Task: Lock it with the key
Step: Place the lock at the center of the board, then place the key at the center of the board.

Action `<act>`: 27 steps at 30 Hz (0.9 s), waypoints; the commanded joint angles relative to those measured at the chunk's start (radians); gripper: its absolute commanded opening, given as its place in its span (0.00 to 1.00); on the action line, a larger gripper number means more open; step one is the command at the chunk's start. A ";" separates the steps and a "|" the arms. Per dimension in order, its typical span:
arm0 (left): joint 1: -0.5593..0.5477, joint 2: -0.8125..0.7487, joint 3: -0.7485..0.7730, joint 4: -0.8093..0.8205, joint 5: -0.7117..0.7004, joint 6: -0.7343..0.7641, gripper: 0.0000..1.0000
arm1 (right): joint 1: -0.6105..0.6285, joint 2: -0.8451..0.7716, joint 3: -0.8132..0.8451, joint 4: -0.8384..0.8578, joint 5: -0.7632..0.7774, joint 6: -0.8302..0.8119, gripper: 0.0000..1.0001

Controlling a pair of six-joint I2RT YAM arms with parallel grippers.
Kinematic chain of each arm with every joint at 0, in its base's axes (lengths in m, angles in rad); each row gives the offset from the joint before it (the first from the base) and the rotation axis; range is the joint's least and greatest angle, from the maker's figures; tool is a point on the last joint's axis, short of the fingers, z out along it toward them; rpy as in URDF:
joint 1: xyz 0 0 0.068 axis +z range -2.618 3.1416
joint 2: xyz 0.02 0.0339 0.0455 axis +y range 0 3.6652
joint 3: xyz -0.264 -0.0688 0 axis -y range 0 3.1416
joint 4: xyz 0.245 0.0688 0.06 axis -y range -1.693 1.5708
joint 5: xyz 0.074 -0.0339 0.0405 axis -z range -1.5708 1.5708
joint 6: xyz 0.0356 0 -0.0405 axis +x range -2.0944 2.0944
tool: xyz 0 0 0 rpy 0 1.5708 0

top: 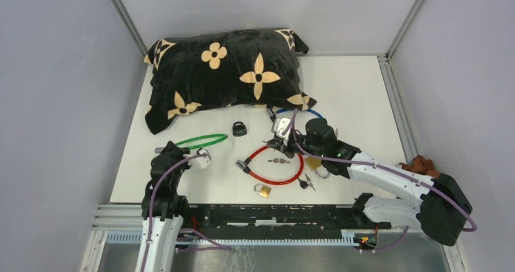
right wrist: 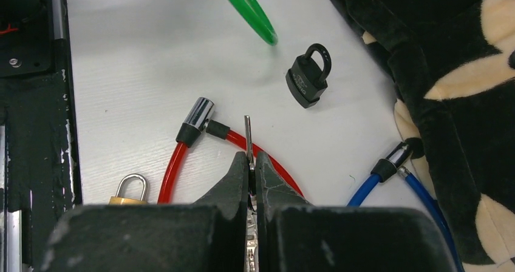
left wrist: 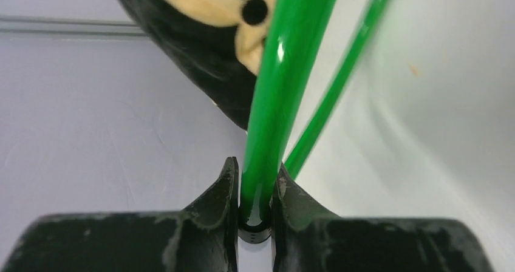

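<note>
My left gripper (left wrist: pixel 255 184) is shut on the green cable lock (left wrist: pixel 285 90) near one end; the cable runs up and away between the fingers. From above, its green loop (top: pixel 203 141) is held above the table at the left, with the left gripper (top: pixel 197 158) at its near end. My right gripper (right wrist: pixel 250 159) is shut on a key (right wrist: pixel 248 135), whose thin metal blade sticks out past the fingertips. It hovers over the red cable lock (right wrist: pixel 173 169), whose chrome end (right wrist: pixel 199 113) lies just left of the blade. In the top view the right gripper (top: pixel 280 139) sits mid-table.
A black padlock (right wrist: pixel 308 76) stands beyond the key. A brass padlock (top: pixel 262 190) and loose keys (top: pixel 306 183) lie near the front edge. A blue cable lock (right wrist: pixel 370 187) lies at the right, next to the black flowered pillow (top: pixel 225 71). Grey walls enclose the table.
</note>
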 commanded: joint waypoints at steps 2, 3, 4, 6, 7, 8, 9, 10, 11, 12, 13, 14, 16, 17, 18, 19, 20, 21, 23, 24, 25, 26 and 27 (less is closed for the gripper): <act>0.003 -0.019 0.039 -0.219 0.040 0.344 0.31 | -0.001 0.058 0.067 0.049 -0.050 0.005 0.00; 0.004 -0.021 0.062 -0.315 0.082 0.356 0.52 | 0.000 0.073 0.080 0.057 -0.057 0.011 0.00; 0.004 -0.020 0.082 -0.378 0.101 0.371 0.77 | 0.003 0.085 0.091 0.067 -0.066 0.016 0.00; 0.005 -0.007 0.137 -0.510 0.131 0.441 0.99 | 0.013 0.125 0.128 0.080 -0.087 0.034 0.00; 0.003 0.003 0.160 -0.569 0.139 0.467 0.99 | 0.022 0.148 0.148 0.081 -0.100 0.039 0.00; 0.004 0.017 0.185 -0.627 0.146 0.494 1.00 | 0.037 0.179 0.175 0.074 -0.107 0.041 0.00; 0.004 0.035 0.212 -0.690 0.152 0.526 1.00 | 0.051 0.209 0.203 0.063 -0.108 0.043 0.00; 0.004 0.054 0.243 -0.744 0.159 0.555 1.00 | 0.067 0.247 0.243 0.045 -0.112 0.043 0.00; 0.004 0.076 0.274 -0.798 0.168 0.581 1.00 | 0.081 0.290 0.281 0.035 -0.131 0.056 0.00; 0.004 0.102 0.309 -0.845 0.177 0.599 1.00 | 0.089 0.330 0.314 0.034 -0.169 0.075 0.00; 0.004 0.127 0.345 -0.878 0.187 0.609 1.00 | 0.099 0.378 0.351 0.036 -0.201 0.103 0.00; 0.004 0.155 0.375 -0.903 0.196 0.608 1.00 | 0.108 0.419 0.380 0.045 -0.220 0.129 0.00; 0.004 0.208 0.425 -0.953 0.192 0.611 1.00 | 0.139 0.507 0.446 0.045 -0.218 0.151 0.00; 0.004 0.229 0.433 -0.981 0.177 0.623 1.00 | 0.155 0.552 0.480 0.042 -0.213 0.156 0.00; 0.005 0.242 0.434 -1.001 0.165 0.630 1.00 | 0.164 0.597 0.511 0.045 -0.212 0.177 0.00; 0.005 0.250 0.434 -1.010 0.162 0.630 1.00 | 0.172 0.638 0.553 0.053 -0.222 0.201 0.00; 0.006 0.251 0.433 -1.009 0.164 0.624 1.00 | 0.176 0.687 0.590 0.063 -0.232 0.232 0.00; 0.005 0.252 0.435 -1.007 0.163 0.625 1.00 | 0.176 0.728 0.618 0.073 -0.245 0.281 0.00; 0.006 0.262 0.449 -1.006 0.154 0.640 1.00 | 0.175 0.821 0.687 0.078 -0.255 0.340 0.00; 0.005 0.272 0.462 -0.992 0.159 0.634 1.00 | 0.176 0.858 0.718 0.067 -0.256 0.359 0.00; 0.005 0.282 0.484 -0.973 0.177 0.608 1.00 | 0.178 0.901 0.749 0.054 -0.261 0.375 0.00; 0.004 0.296 0.510 -0.954 0.208 0.564 1.00 | 0.179 0.933 0.778 0.044 -0.261 0.391 0.00; 0.004 0.314 0.543 -0.938 0.249 0.515 1.00 | 0.179 0.966 0.797 0.043 -0.264 0.417 0.00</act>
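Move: The left hand still holds the green lock by its metal head. The loop's middle lies about 8 cm to its right, 5 cm ahead and 6 cm lower; the board spot for the loop is roughly 11 cm right, level, 12 cm down. From the right hand, key in fingers, the green loop is some 25 cm left, 7 cm ahead and 10 cm lower; the black padlock 10 cm left, 14 cm ahead, and the red lock 3 cm right, 3 cm ahead, both about 15 cm down. Sinking and drawing back, the left hand opens wide early on and lets go of the green lock, dips about 4 cm, then rises nearly to its old height, ending 9 cm farther back with its fingers tipped down. The right hand, still pinching the key, sweeps some 20 cm left towards the green lock, sinking 6 cm late on and rolling as it turns counter-clockwise. ##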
